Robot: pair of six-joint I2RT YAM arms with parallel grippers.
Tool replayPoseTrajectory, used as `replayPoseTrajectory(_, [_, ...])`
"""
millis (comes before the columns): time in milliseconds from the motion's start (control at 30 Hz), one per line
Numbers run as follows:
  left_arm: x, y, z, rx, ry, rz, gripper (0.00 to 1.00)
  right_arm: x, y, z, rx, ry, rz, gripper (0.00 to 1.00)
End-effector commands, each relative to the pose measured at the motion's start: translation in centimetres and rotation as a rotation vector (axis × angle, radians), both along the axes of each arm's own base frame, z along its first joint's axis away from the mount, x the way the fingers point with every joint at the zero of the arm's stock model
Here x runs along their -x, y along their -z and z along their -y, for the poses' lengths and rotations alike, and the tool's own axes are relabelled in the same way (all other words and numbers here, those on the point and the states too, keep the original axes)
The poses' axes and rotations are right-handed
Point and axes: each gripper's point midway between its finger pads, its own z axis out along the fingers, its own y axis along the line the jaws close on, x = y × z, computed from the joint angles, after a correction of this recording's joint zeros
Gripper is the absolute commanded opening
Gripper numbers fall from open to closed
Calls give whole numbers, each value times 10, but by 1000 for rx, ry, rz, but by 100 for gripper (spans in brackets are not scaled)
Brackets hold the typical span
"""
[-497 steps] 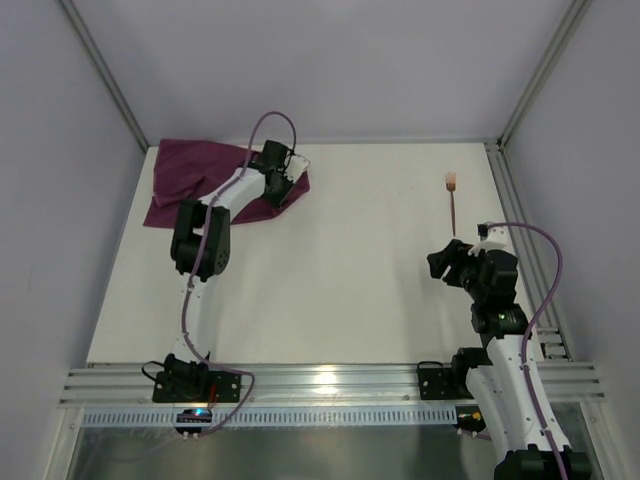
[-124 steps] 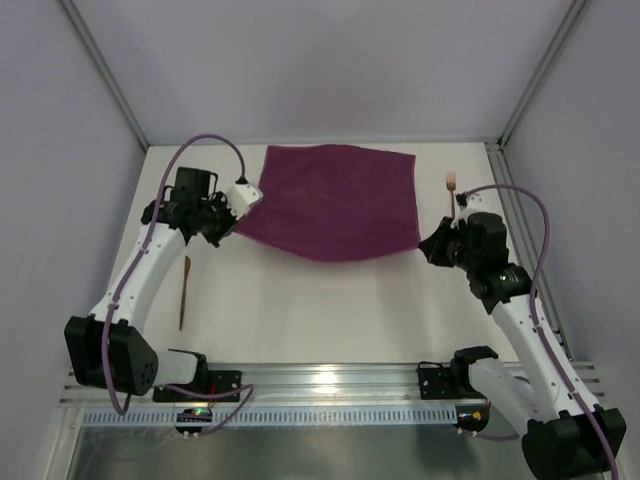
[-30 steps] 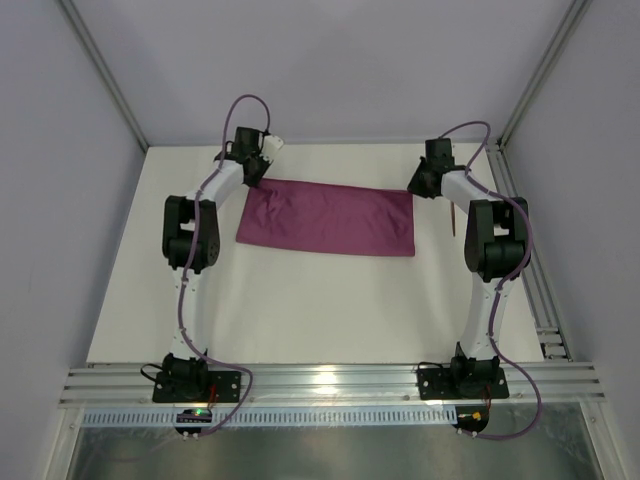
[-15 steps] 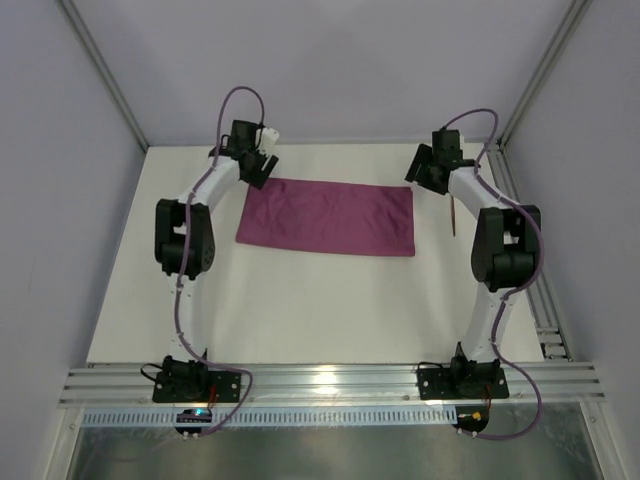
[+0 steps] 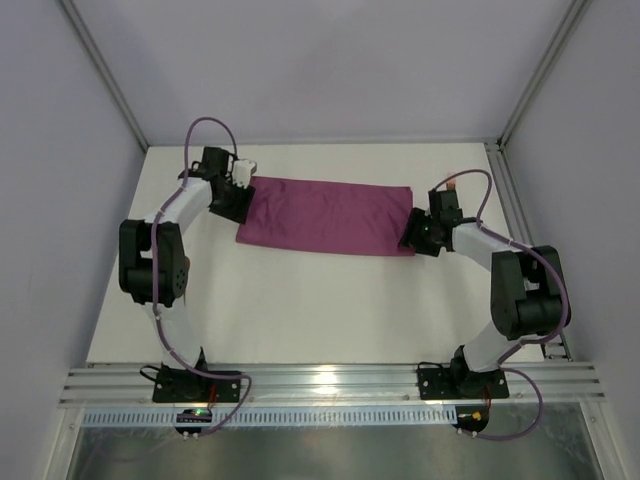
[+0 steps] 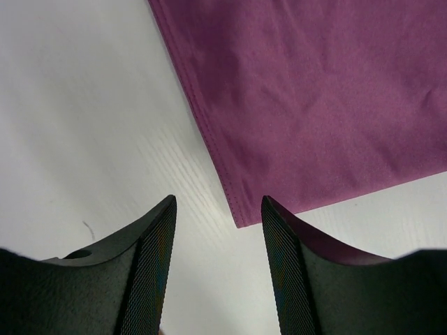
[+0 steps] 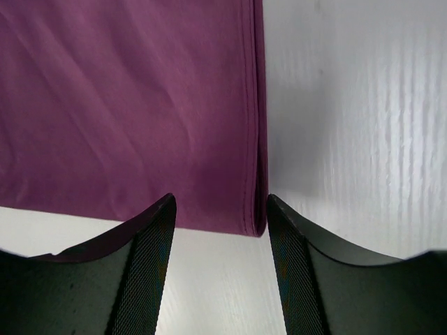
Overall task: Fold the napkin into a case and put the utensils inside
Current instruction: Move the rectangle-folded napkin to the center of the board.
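Note:
The maroon napkin [image 5: 327,216] lies flat on the white table, folded in half into a wide rectangle. My left gripper [image 5: 236,204] is open and empty, just above the napkin's near left corner [image 6: 241,218], which lies between its fingertips [image 6: 158,230]. My right gripper [image 5: 413,238] is open and empty over the near right corner [image 7: 255,227], where the doubled edge shows. A copper fork tip [image 5: 452,181] shows behind my right arm. The other utensil is hidden.
A metal rail [image 5: 525,230] runs along the table's right side, close to my right arm. The aluminium base rail [image 5: 320,382] spans the near edge. Grey walls enclose the table on three sides.
Both grippers have moved from the napkin's far corners toward me and now sit at its near corners. The folded napkin has not moved.

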Motion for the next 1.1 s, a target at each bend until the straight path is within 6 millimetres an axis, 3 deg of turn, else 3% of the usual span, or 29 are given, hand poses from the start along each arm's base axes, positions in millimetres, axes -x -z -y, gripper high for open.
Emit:
replayPoseTrajectory(0, [9, 6, 6, 97, -28, -46, 54, 0, -7, -5, -17, 4, 55, 59])
replayPoseTrajectory(233, [26, 28, 4, 96, -29, -92, 46, 29, 18, -4, -20, 0, 8, 55])
replayPoseTrajectory(400, [26, 44, 3, 95, -49, -115, 44, 27, 18, -5, -31, 8, 19, 42])
replayPoseTrajectory(767, [33, 60, 3, 94, -57, -164, 21, 30, 17, -7, -44, 7, 16, 33])
replayPoseTrajectory(900, [33, 64, 2, 88, -69, -171, 2, 31, 19, -6, -37, 6, 11, 22])
replayPoseTrajectory(967, [37, 66, 1, 81, -66, -182, 0, 32, 19, -6, -35, 1, 11, 11])
replayPoseTrajectory(1067, [48, 66, -2, 66, -52, -193, 0, 36, 18, -6, -30, -16, 1, 4])
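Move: My left hand is above the folded napkin's near-left corner, which lies about 7 cm below and 4 cm back of it. That side's far corner is some 15 cm ahead and 4 cm right. My right hand has the near-right corner 3 cm below, 3 cm back and 1 cm right, and the far-right corner about 17 cm ahead and 2 cm right. The fork lies roughly 13 cm ahead and 13 cm right of my right hand. I lower my left hand about 6.5 cm while easing it back 4 cm, tipping the fingers some 10 degrees nearer straight down, and shut them on the napkin's near-left corner. My right hand, already low, slides back about 3.5 cm and sinks 2.5 cm, then closes to pinch the near-right corner; most of both hands' backward travel comes early. ##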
